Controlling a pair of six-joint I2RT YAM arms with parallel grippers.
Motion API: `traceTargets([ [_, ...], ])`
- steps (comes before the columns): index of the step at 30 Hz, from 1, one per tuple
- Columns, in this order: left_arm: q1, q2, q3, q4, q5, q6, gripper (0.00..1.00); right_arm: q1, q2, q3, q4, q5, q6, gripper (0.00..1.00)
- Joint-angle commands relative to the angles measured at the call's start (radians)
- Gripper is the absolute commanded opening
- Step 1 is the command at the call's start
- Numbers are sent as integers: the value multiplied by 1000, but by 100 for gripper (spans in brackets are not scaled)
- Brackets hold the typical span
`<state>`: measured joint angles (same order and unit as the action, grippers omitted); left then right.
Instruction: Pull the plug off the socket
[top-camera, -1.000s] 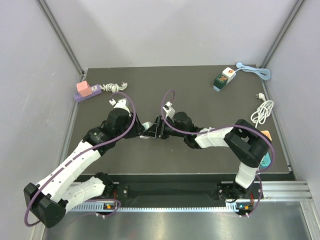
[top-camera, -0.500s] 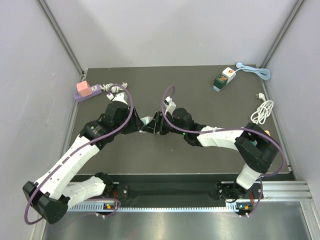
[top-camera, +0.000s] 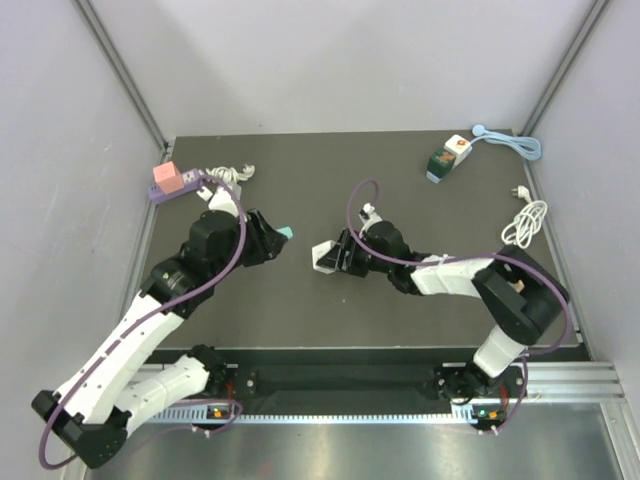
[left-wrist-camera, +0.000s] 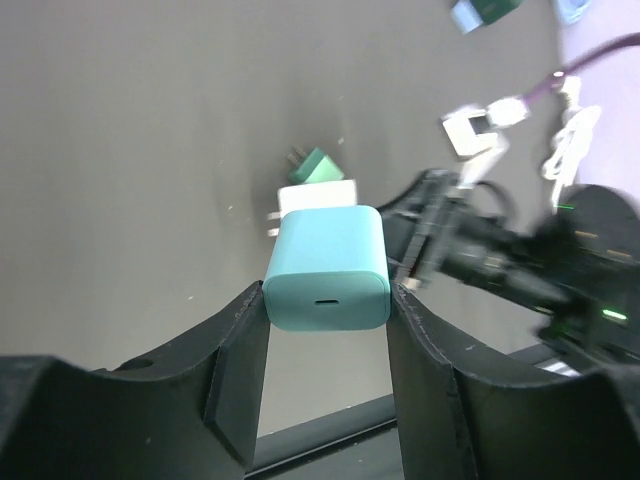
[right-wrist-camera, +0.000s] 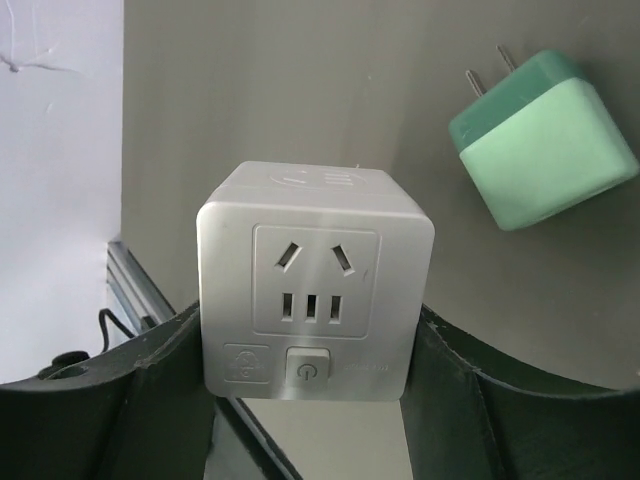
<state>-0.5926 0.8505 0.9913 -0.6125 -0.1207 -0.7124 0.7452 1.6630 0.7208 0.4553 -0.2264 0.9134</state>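
Observation:
The plug (left-wrist-camera: 327, 265) is a teal block with a small port in its near end. My left gripper (left-wrist-camera: 327, 292) is shut on its two sides. In the top view the plug (top-camera: 286, 232) sticks out past the left gripper (top-camera: 277, 236), left of the table's middle. The socket (right-wrist-camera: 315, 290) is a white cube with empty holes and a power button on the face towards the camera. It sits between the fingers of my right gripper (right-wrist-camera: 308, 318), which is shut on it. From above, a bare gap separates the plug from the socket (top-camera: 324, 257) and the right gripper (top-camera: 333, 258).
A green plug (right-wrist-camera: 540, 145) with two bare prongs shows past the socket's upper right. A purple power strip (top-camera: 175, 182) and a white cable (top-camera: 228, 173) lie at the back left. A green-white box (top-camera: 447, 158) and a coiled white cable (top-camera: 525, 222) lie at the right.
The two grippers met at mid-table a second ago and have drawn apart. The left moved up-left with the plug and the right moved slightly right with the socket.

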Motion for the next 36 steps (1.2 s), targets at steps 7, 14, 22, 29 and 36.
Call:
traceTargets([
  [7,-3,212,15,45,153,5,0,-108,-388,-7,-269,220,-206,0],
  [14,-7,387,3,180,229,24,0,-240,-688,-87,-423,266,-298,0],
  [22,-84,305,-291,597,-94,116,0,-265,-795,-176,-431,196,-294,0],
  [29,-125,370,-436,908,-191,192,0,-264,-766,-185,-383,128,-280,0],
  [36,-139,513,-395,976,-180,231,0,-262,-714,-208,-323,62,-254,0],
])
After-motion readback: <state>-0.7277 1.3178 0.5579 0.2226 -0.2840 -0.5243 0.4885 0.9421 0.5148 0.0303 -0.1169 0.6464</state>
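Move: The left hand, holding the teal plug, has the bare table spot it is lowering towards about 7 cm ahead, 7 cm to its right and 24 cm below; the green plug lies about 8 cm ahead, 14 cm right and 24 cm below. From the right hand, gripping the white socket, that green plug is some 4 cm ahead, 2 cm right and 6 cm lower; the open table it heads over is about 16 cm right, level fore and aft, 7 cm below. Downward some 18 cm, with about 6 cm forward and 6 cm right, the left hand carries the pinched teal plug towards the table beside the green plug, tipping down then levelling and rolling its left side up. The right hand swings right about 17 cm with the socket, rising 12 cm, away from the green plug, tipping up and turning clockwise some 20 degrees, then sinks 4 cm and drifts slightly left. ##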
